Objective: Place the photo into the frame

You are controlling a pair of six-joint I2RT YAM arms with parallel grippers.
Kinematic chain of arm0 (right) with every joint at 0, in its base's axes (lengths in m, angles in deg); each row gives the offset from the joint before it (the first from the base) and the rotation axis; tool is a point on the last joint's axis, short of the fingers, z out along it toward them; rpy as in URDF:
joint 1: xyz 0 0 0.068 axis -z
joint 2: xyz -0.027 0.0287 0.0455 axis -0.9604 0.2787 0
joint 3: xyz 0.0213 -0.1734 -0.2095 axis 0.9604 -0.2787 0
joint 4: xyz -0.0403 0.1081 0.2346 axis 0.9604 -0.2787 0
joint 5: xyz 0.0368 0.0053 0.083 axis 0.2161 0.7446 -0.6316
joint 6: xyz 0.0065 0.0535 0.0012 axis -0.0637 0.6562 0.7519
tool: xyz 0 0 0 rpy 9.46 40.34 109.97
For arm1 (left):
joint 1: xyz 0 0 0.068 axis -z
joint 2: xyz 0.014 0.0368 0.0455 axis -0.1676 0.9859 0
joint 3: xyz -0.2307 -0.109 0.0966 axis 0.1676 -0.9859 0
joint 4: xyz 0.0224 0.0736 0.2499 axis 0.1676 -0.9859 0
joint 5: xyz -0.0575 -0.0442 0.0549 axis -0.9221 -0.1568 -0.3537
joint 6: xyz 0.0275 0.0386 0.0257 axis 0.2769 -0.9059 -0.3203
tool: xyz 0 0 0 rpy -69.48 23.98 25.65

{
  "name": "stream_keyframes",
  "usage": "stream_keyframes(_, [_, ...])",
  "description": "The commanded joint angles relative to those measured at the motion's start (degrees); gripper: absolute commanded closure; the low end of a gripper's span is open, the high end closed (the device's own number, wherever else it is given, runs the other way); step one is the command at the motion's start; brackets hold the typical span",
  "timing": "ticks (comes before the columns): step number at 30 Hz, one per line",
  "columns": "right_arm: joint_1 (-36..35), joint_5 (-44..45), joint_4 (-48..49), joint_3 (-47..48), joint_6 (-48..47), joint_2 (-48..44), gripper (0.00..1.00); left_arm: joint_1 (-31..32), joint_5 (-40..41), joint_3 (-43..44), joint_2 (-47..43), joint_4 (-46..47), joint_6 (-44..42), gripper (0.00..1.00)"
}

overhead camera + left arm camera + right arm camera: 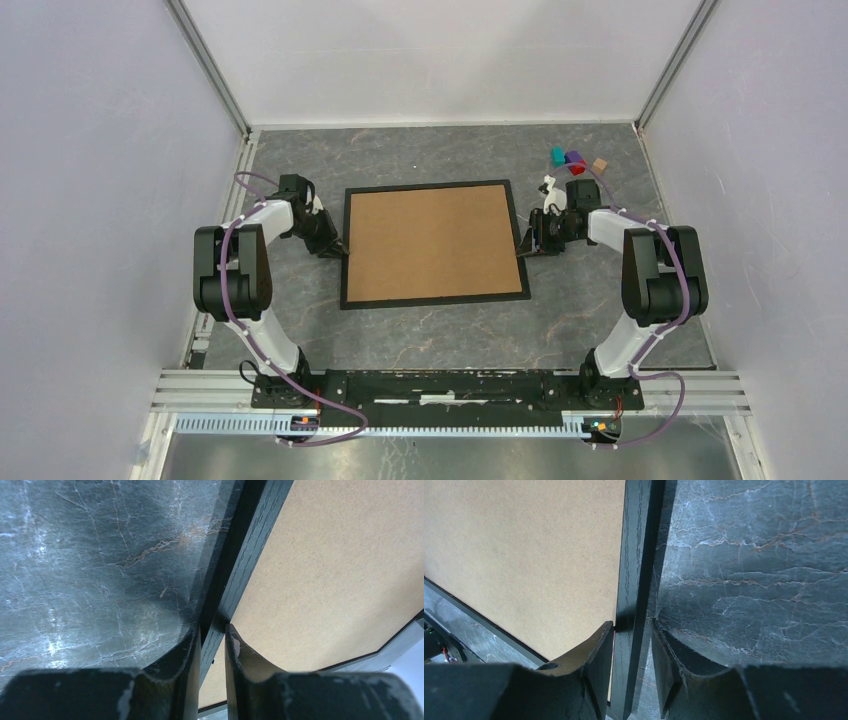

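The black frame (436, 297) lies flat in the middle of the table, back side up, with a brown backing board (432, 242) filling it. The photo is hidden. My left gripper (337, 248) is at the frame's left edge. In the left wrist view its fingers (212, 628) are shut on that black rail (250, 535), one on each side. My right gripper (528, 245) straddles the right rail (634, 555). In the right wrist view (633, 624) the inner finger touches the rail and a strip of table shows between the rail and the outer finger.
Small coloured blocks (575, 160) sit at the back right corner, with a small white object (548, 185) beside the right wrist. White enclosure walls close in on three sides. A metal rail (450, 385) carrying both arm bases runs along the near edge.
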Motion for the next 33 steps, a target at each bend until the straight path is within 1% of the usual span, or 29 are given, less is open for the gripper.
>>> stream_keyframes(1, [-1.4,9.2,-5.6,-3.5,-2.1,2.6,0.59,0.5,4.5,-1.9,3.3,-0.9,-2.9,0.74])
stream_keyframes(6, [-3.6,17.9,-5.1,-3.8,-0.6,4.1,0.60,0.6,4.5,-2.0,3.2,-1.0,-2.9,0.74])
stream_keyframes(12, [-7.1,28.1,-2.8,-6.7,2.3,6.4,0.60,0.6,4.3,-2.1,3.3,-1.0,-2.9,0.75])
stream_keyframes(15, [-10.4,36.6,-3.3,-5.9,3.5,6.6,0.60,0.5,4.0,-1.9,3.6,-0.9,-2.7,0.75])
stream_keyframes(19, [-16.1,42.7,-5.4,-5.2,5.6,7.4,0.57,0.6,3.9,-2.1,3.2,-0.9,-2.8,0.75])
stream_keyframes(21, [-16.5,40.6,-4.1,-6.7,6.3,6.2,0.54,0.7,3.8,-2.2,3.0,-1.0,-2.8,0.75])
stream_keyframes(23, [-14.5,33.5,-2.2,-7.8,5.0,4.4,0.51,0.7,3.7,-2.2,2.8,-1.0,-2.7,0.75])
stream_keyframes(26, [-10.3,17.0,-1.9,-5.5,2.0,1.3,0.47,1.0,3.7,-2.2,2.3,-0.9,-2.7,0.75])
stream_keyframes(27, [-8.7,10.1,-1.3,-4.4,1.8,-0.1,0.45,1.1,3.7,-2.2,2.3,-0.9,-2.7,0.75])
stream_keyframes(29, [-5.6,1.0,0.8,-3.1,2.7,-4.0,0.40,1.1,3.8,-2.2,2.1,-0.9,-2.7,0.75])
stream_keyframes(30, [-4.7,-0.7,0.5,-2.0,2.3,-5.0,0.38,1.1,3.8,-2.2,2.0,-0.8,-2.6,0.75])
stream_keyframes(33, [-2.1,0.7,-3.1,0.9,-1.1,-6.1,0.36,1.1,4.0,-2.1,2.0,-0.7,-2.6,0.75])
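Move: The small black tab at the inner edge of the frame's right bar lies about 1 cm left of the right hand, level in reach and roughly 1 cm below. That bar runs between the right fingers, 1 cm below, with the brown backing board's middle about 20 cm left and 2 cm ahead. From the left hand, which still pinches the left bar, the tab is about 40 cm right, level in reach. Keep the left gripper pinching the frame's left bar. Lower the right gripper about 1 cm at the tab, bearing down with the inner fingertip while you swing the fingers some 25 degrees towards straight down. Then lift about 2 cm, tilt most of the way back, and open the fingers by about half again so the inner tip comes free. ##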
